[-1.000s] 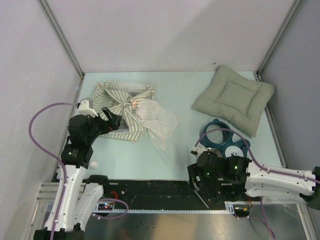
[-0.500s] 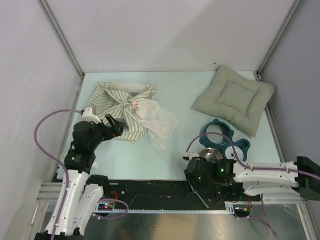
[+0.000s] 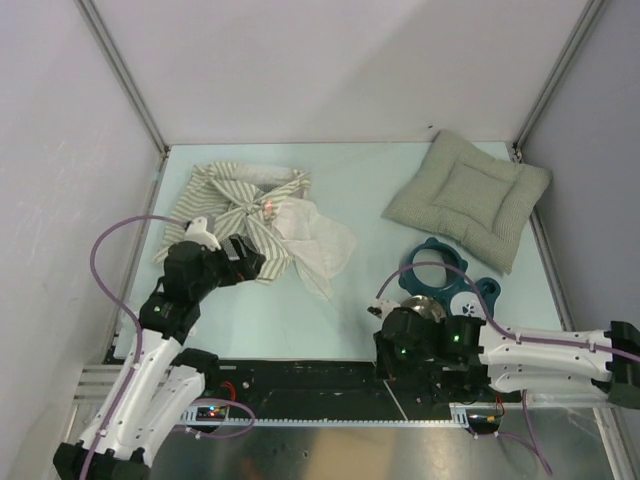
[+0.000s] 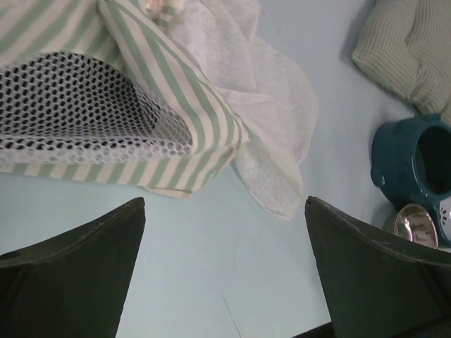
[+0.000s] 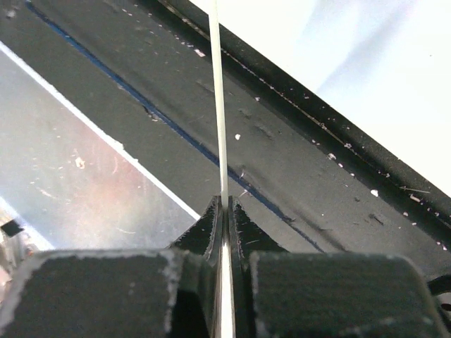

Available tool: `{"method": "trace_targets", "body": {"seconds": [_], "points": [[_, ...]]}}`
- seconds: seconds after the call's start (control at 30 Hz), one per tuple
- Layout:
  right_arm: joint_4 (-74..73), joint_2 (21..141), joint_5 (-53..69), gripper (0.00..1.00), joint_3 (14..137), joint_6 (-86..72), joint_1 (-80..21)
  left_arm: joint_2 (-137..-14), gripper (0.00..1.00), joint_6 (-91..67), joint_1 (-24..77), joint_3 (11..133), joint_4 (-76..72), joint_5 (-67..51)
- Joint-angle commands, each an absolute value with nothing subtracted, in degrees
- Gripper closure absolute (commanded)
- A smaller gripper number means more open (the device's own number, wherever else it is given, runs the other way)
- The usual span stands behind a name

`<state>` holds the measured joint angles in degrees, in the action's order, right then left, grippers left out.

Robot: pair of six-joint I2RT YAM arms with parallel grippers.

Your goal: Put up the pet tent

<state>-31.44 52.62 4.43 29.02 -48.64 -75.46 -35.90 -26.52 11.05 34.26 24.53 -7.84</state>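
The pet tent lies collapsed at the back left, striped fabric with a grey mesh window and a sheer white flap spread to its right. My left gripper hovers open just off the tent's near right corner, nothing between its fingers. My right gripper is over the black rail at the near edge, shut on a thin white rod. The rod runs straight out from the fingertips.
A grey-green quilted cushion lies at the back right. A teal bowl stand with a metal bowl sits just behind my right wrist. A black rail and a metal plate border the near edge.
My right gripper has closed onto the thin rod. My left arm has swung right along the tent's near edge, still open.
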Motion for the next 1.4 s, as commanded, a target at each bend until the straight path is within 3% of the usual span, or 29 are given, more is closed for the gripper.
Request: {"method": "trace_targets", "body": {"seconds": [0.0, 0.3, 0.5, 0.87, 1.0, 1.17, 1.37], "points": [[-32.8, 48.7, 7.6, 1.0, 32.6, -49.1, -71.9, -35.8, 0.02, -29.5, 18.2, 32.9, 24.3, -0.6], [-35.8, 44.6, 19.2, 1.0, 38.5, -45.9, -61.2, -41.8, 0.18, -34.7, 37.0, 31.8, 24.6, 19.7], [-36.4, 46.1, 22.8, 1.0, 44.9, -44.3, -57.9, -42.9, 0.07, -34.1, 39.9, 29.0, 21.4, 22.9], [-38.5, 51.6, 29.6, 1.0, 54.7, -45.1, -50.7, -44.5, 0.02, -27.7, 40.0, 23.9, 11.5, 30.2], [-39.0, 52.7, 31.4, 1.0, 56.9, -45.9, -49.4, -48.5, 0.12, -25.8, 39.1, 23.5, 3.9, 28.5], [-38.2, 53.5, 33.7, 1.0, 58.9, -47.5, -48.6, -55.2, 0.36, -25.7, 36.9, 25.7, -0.2, 28.2], [-37.0, 53.5, 35.3, 1.0, 60.1, -48.6, -48.1, -57.7, 0.42, -24.9, 34.3, 26.1, -4.9, 31.9]]}}
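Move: The tent's near right corner lies about 6 cm to the left hand's right, only 1 cm or so ahead of it and some 15 cm below; the white fabric spreads about 9 cm ahead and 15 cm right of the same hand. From the right hand, already pinching the thin pole, the tent's middle is roughly 37 cm ahead and 33 cm left, 1 cm below; the metal bowl stands about 16 cm ahead, 9 cm right, 2 cm lower. Upward, the right hand carries the pinched pole about 19 cm, leaning some 6 cm forward and a little left, its left-and-down-pointing fingers swinging up some 25 degrees. The left hand sinks nearly 10 cm towards the tent's near right corner, first swinging right and slightly back, then pushing forward, rolling its left side up; its fingers close partway. ##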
